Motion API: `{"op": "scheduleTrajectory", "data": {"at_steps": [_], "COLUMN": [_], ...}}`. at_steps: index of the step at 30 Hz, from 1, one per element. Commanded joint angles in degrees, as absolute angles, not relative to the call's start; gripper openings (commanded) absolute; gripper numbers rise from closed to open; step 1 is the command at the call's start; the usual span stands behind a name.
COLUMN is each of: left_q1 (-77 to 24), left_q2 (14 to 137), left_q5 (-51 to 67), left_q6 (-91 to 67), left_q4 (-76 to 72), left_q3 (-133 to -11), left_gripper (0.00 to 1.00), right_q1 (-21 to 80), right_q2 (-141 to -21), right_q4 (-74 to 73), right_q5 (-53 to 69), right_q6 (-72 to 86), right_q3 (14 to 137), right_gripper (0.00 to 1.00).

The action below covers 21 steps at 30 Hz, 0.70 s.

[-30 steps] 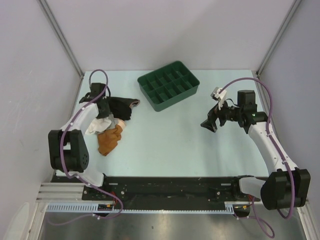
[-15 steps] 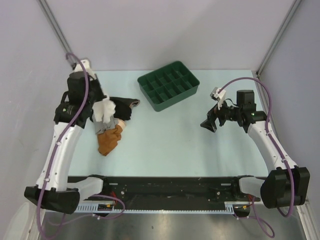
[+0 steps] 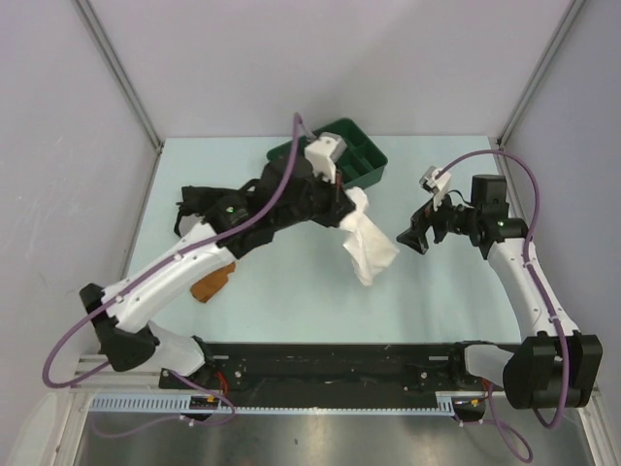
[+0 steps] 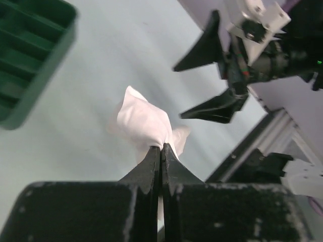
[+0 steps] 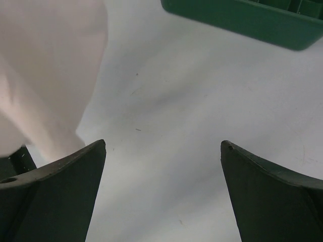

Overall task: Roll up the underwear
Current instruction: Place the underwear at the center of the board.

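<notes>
The underwear (image 3: 367,245) is a small white fabric garment hanging in the air over the middle of the table. My left gripper (image 3: 347,212) is shut on its upper edge, and the cloth droops below it. The left wrist view shows the cloth (image 4: 143,123) pinched between the closed fingers (image 4: 151,169). My right gripper (image 3: 410,239) is open and empty, just right of the hanging garment. In the right wrist view the cloth (image 5: 48,65) fills the upper left, past the open fingertips (image 5: 93,151).
A green compartment tray (image 3: 364,163) stands at the back centre, partly behind my left arm. A black garment (image 3: 194,199) and an orange-brown garment (image 3: 206,283) lie at the left.
My left arm has swung from the pile at the left to the table's middle, carrying the white underwear. The right gripper has barely moved.
</notes>
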<state>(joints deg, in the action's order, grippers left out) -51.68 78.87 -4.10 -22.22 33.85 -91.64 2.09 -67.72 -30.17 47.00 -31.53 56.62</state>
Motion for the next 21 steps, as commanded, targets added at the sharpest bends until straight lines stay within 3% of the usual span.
{"op": "scheduleTrajectory", "data": {"at_steps": [1, 8, 9, 12, 14, 15, 18, 21], "left_q1": [-53.9, -50.4, -47.9, -43.0, -41.8, -41.7, -41.7, -41.6], "left_q2": [81.9, 93.1, 94.9, 99.2, 94.7, 91.8, 80.4, 71.6], "left_q5": [2.6, 2.2, 3.0, 1.9, -3.4, -5.9, -9.4, -7.5], "left_q6": [-30.9, -38.2, -38.8, -36.4, -33.4, -29.6, -23.7, -22.9], "left_q4": [21.8, 10.0, 8.4, 10.3, 10.5, 10.9, 10.5, 8.1], "left_q3": [-89.8, -75.9, -74.5, -70.3, -65.4, -63.7, -57.1, -49.4], "left_gripper": [0.00, 0.01, 0.15, 0.38, 0.47, 0.58, 0.71, 0.77], "right_q1": [0.4, -2.3, -2.2, -1.7, -0.4, -0.2, 5.9, 9.2], "right_q2": [-65.4, -65.7, -66.0, -67.4, -68.6, -69.2, -71.5, -75.5], "right_q4": [-30.2, -30.8, -31.0, -33.0, -37.3, -38.4, -39.6, -39.3], "right_q5": [49.7, 49.5, 49.3, 50.0, 52.4, 52.7, 52.1, 51.9], "right_q6": [-31.2, -31.8, -32.5, -37.3, -43.0, -47.2, -52.3, -57.6], "right_q3": [58.9, 58.8, 58.8, 58.7, 58.4, 57.8, 56.4, 56.1], "right_gripper": [1.00, 1.00, 1.00, 1.00, 1.00, 1.00, 1.00, 0.98]}}
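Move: Below the left hand, which holds the underwear up by one end, the bare middle of the board where it is taken lies about 34 cm down, some 6 cm to the right and about level in reach. The green box stands about 23 cm farther out and 3 cm to the left, also down on the board. The open right gripper hovers roughly 18 cm to the right, 5 cm farther out; from it that middle spot is about 12 cm left, 4 cm back and 19 cm down. Swinging on a few centimetres to the right, the left hand dives some 30 cm toward the board, reaching slightly forward, and opens its fingers on the way down to let go of the underwear; it then sweeps about 14 cm back left and starts to rise, its fingers some 25 degrees steeper. The right hand, still open, drifts right, then comes about 4 cm left, down and slightly back towards the underwear, turning counter-clockwise. ##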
